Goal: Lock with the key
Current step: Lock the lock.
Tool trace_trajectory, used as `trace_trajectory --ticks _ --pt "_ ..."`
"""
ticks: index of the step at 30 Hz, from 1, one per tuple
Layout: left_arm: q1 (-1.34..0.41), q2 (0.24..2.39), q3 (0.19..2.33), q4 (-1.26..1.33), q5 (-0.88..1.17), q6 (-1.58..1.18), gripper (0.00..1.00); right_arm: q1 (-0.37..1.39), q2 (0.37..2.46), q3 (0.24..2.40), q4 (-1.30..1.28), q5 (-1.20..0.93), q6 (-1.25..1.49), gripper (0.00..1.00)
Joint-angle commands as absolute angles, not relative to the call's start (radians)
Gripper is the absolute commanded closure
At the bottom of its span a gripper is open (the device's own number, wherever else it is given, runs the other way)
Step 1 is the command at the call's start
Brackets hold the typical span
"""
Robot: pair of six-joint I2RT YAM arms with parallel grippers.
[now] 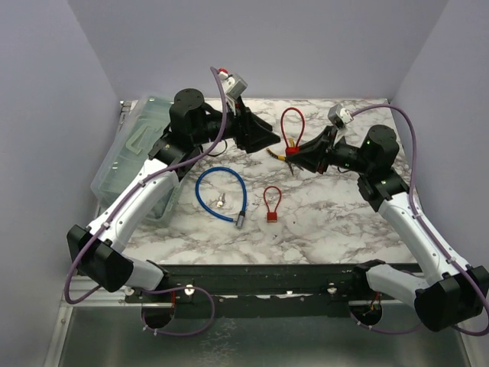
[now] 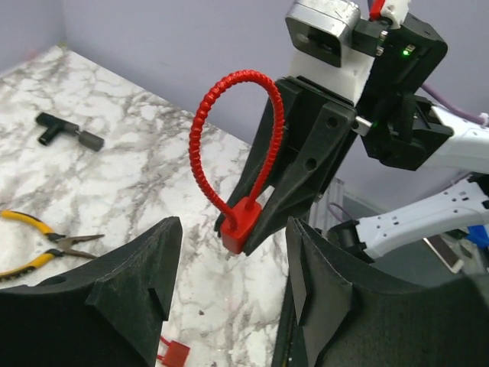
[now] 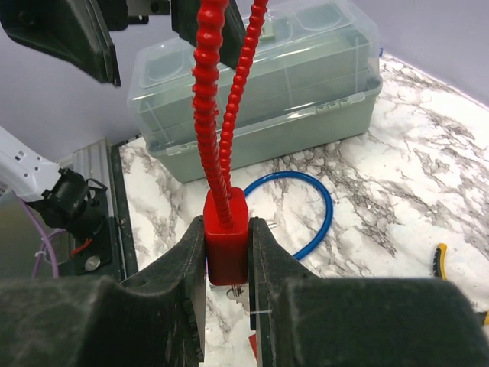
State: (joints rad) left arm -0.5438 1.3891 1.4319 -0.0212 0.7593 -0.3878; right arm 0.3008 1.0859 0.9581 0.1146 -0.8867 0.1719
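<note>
My right gripper (image 3: 227, 252) is shut on the red block of a red cable lock (image 3: 226, 243) and holds it above the table with its ribbed loop (image 1: 291, 126) upright. A bit of metal key (image 3: 246, 291) shows just under the block; I cannot tell whether it sits in the lock. My left gripper (image 2: 233, 264) is open and faces the lock (image 2: 243, 223) from a short distance, touching nothing. From above, the left gripper (image 1: 266, 138) and the right gripper (image 1: 296, 153) meet near the back middle of the table.
A blue cable lock (image 1: 220, 191) with keys (image 1: 221, 201) inside its loop lies mid-table. A small red lock (image 1: 271, 206) lies nearer the front. Yellow pliers (image 2: 46, 245) and a black T-shaped tool (image 2: 65, 131) lie at the back. A clear box (image 3: 260, 92) stands at the left.
</note>
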Motion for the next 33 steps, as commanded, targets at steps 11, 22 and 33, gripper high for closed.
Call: trace_trajectory --ticks 11,22,33 --pt "-0.559 1.457 1.384 0.156 0.831 -0.647 0.47 0.298 1.072 0.955 0.242 -0.987 0.262 1.0" --pt "-0.598 1.47 1.342 0.22 0.874 -0.691 0.77 0.299 1.091 0.961 0.281 -0.98 0.326 1.0" --pt "-0.719 1.455 1.351 -0.016 0.723 -0.376 1.0 0.298 1.118 1.007 0.254 -0.898 0.344 1.0"
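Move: The left hand is empty and open; the red cable lock it goes for lies about 5 cm to its right, 2 cm back and 6 cm lower, still pinched at the right hand's fingertips, barely 1 cm left of that hand's point. On the table, some 32 cm below the left hand, the pliers lie about 8 cm ahead and 6 cm right, the second lock 8 cm back and 2 cm right. The left hand, closing fully, reaches about 5 cm right and down onto the held lock's cable foot. ##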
